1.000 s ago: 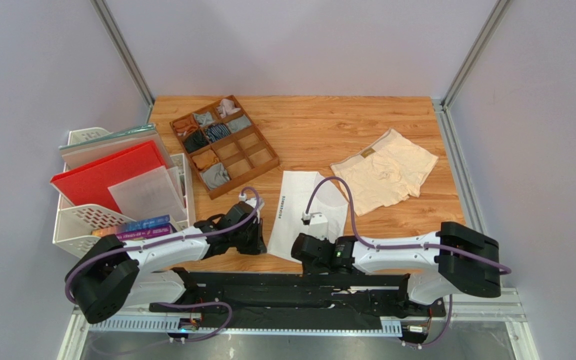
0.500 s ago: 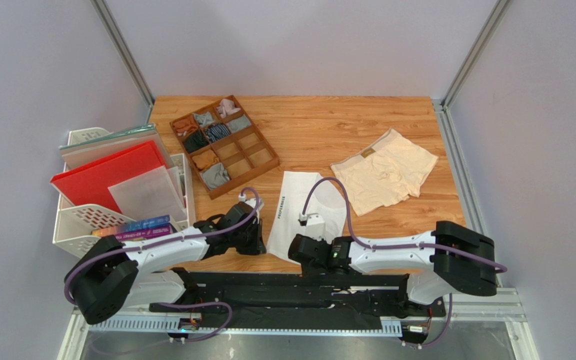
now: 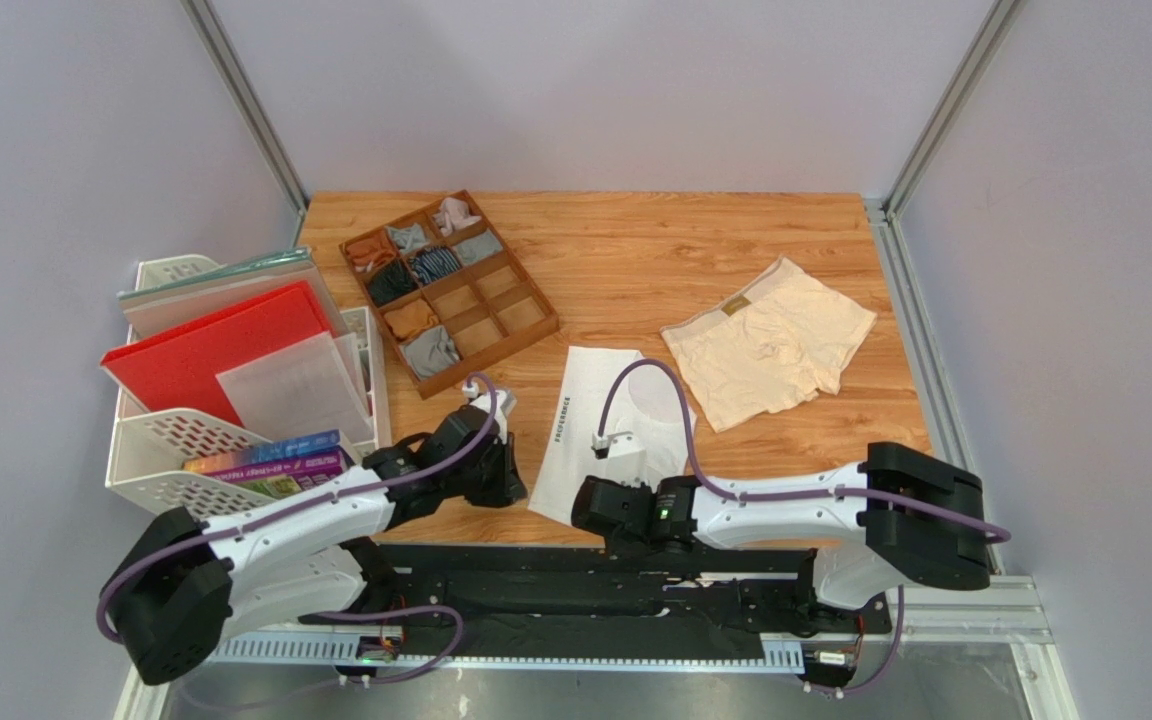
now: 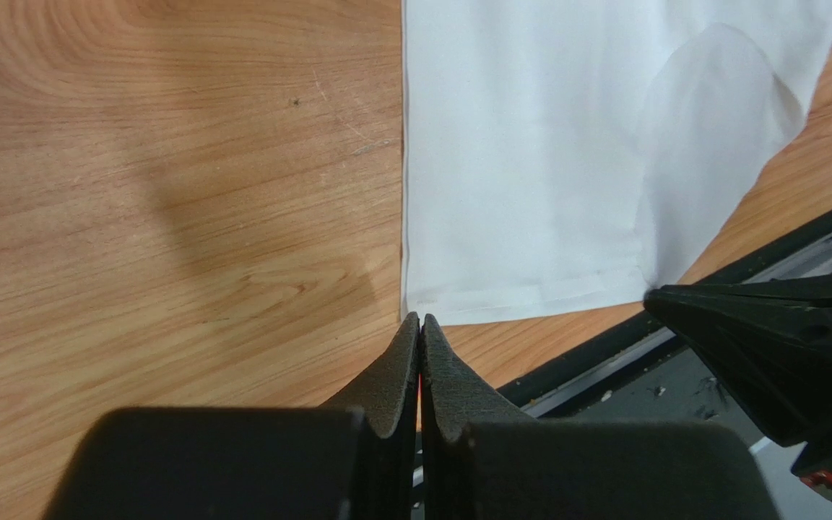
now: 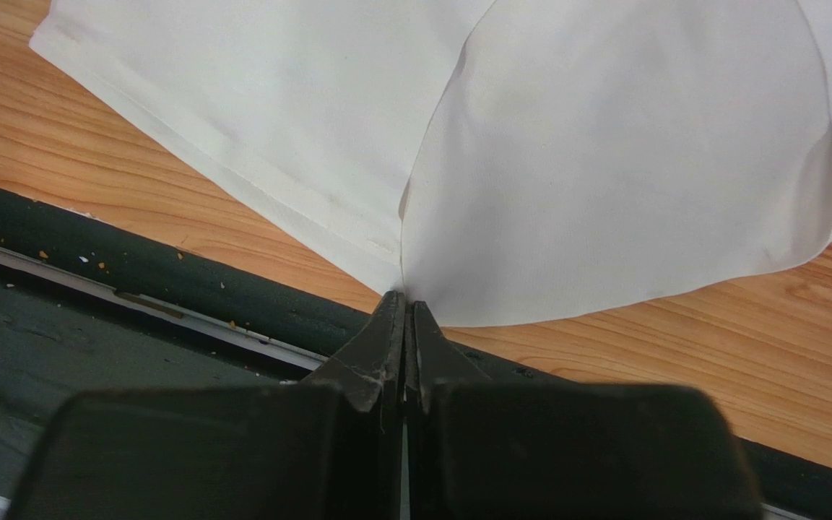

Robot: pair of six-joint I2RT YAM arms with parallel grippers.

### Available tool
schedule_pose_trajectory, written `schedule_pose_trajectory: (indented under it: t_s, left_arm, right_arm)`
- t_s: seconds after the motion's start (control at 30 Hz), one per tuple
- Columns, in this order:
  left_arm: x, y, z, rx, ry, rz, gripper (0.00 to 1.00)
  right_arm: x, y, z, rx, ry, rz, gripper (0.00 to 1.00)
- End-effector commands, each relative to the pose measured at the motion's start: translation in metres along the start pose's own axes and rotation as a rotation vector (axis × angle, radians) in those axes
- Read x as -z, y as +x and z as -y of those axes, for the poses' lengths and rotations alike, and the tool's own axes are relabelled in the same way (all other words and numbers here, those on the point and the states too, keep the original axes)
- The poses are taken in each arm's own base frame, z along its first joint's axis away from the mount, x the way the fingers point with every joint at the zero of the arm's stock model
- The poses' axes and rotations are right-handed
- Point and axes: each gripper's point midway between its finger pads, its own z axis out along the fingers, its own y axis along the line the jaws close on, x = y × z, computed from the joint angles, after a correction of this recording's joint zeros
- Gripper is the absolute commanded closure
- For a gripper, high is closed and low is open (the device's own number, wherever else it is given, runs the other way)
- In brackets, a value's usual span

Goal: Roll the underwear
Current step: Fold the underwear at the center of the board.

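The white underwear (image 3: 608,425) lies folded flat near the table's front edge, its dark waistband lettering along the left side. My left gripper (image 3: 512,483) is shut with its tips (image 4: 419,319) pinching the cloth's near left corner (image 4: 518,163). My right gripper (image 3: 590,510) is shut on the near edge, and a white flap (image 5: 616,163) rises into its tips (image 5: 404,298). The right gripper's black fingers (image 4: 778,347) show at the right of the left wrist view. The cream-beige underwear (image 3: 767,356) lies spread out, untouched, at the right.
A brown compartment tray (image 3: 540,320) holding small rolled garments stands at the back left. A white file rack (image 3: 162,450) with a red folder (image 3: 214,353) and books sits beyond the left table edge. A black rail (image 5: 117,260) runs just below the front edge.
My right gripper has closed on the white underwear's near edge. The left arm has risen slightly, still shut at the corner.
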Motion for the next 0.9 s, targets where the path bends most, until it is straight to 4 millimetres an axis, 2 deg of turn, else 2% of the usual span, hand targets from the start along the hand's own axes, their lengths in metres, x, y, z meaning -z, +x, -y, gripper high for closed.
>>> schedule_pose_trajectory:
  t_s: [0.0,0.17,0.23,0.3,0.4,0.43,0.53,0.7,0.87]
  left_arm:
    - [0.009,-0.002,-0.001,0.001,-0.004,0.029,1.0]
    - [0.007,0.007,-0.001,0.016,0.004,-0.015,1.0]
    - [0.003,0.015,-0.001,0.023,0.015,-0.052,0.93]
    - [-0.001,0.018,0.001,0.034,0.025,-0.063,0.92]
    - [-0.004,0.021,-0.002,0.034,0.007,-0.084,0.83]
    - [-0.005,0.022,-0.003,0.033,0.004,-0.087,0.76]
    - [-0.005,0.024,-0.003,0.036,0.003,-0.093,0.67]
    - [-0.008,0.025,-0.004,0.057,0.007,-0.081,0.63]
    - [-0.012,0.025,-0.001,0.071,0.026,-0.077,0.63]
  right_arm:
    - [0.013,-0.014,-0.013,0.004,-0.02,0.043,1.0]
    - [0.02,-0.021,-0.015,-0.005,-0.039,0.064,1.0]
    - [0.018,-0.019,-0.014,-0.007,-0.033,0.061,1.0]
    - [0.017,-0.017,-0.014,-0.007,-0.034,0.054,1.0]
    - [0.014,-0.014,-0.013,-0.009,-0.03,0.044,1.0]
    - [0.014,-0.013,-0.013,-0.012,-0.03,0.044,1.0]
    - [0.014,-0.014,-0.013,-0.015,-0.032,0.049,1.0]
    - [0.013,-0.014,-0.014,-0.018,-0.035,0.049,1.0]
    - [0.013,-0.013,-0.014,-0.016,-0.036,0.048,1.0]
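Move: The underwear's near left corner, at the near end of the waistband, lies about 2 cm back of the left gripper and 3 cm below, neither left nor right of it. The near right corner, already in the right fingers, is some 6 cm back and 11 cm right of the left gripper. The wooden tray is 28 cm ahead and 10 cm left. From the right gripper, the near left corner is about 4 cm ahead and 11 cm left, roughly level. Bring the left gripper up a centimetre, then down about 3 cm and back some 1.5 cm to the near left corner of the underwear, tipping it slightly and parting its shut fingers to about a third so the tips straddle the corner. With the right, keep the pinch on the near right corner and raise it about 1 cm, then hold there. ##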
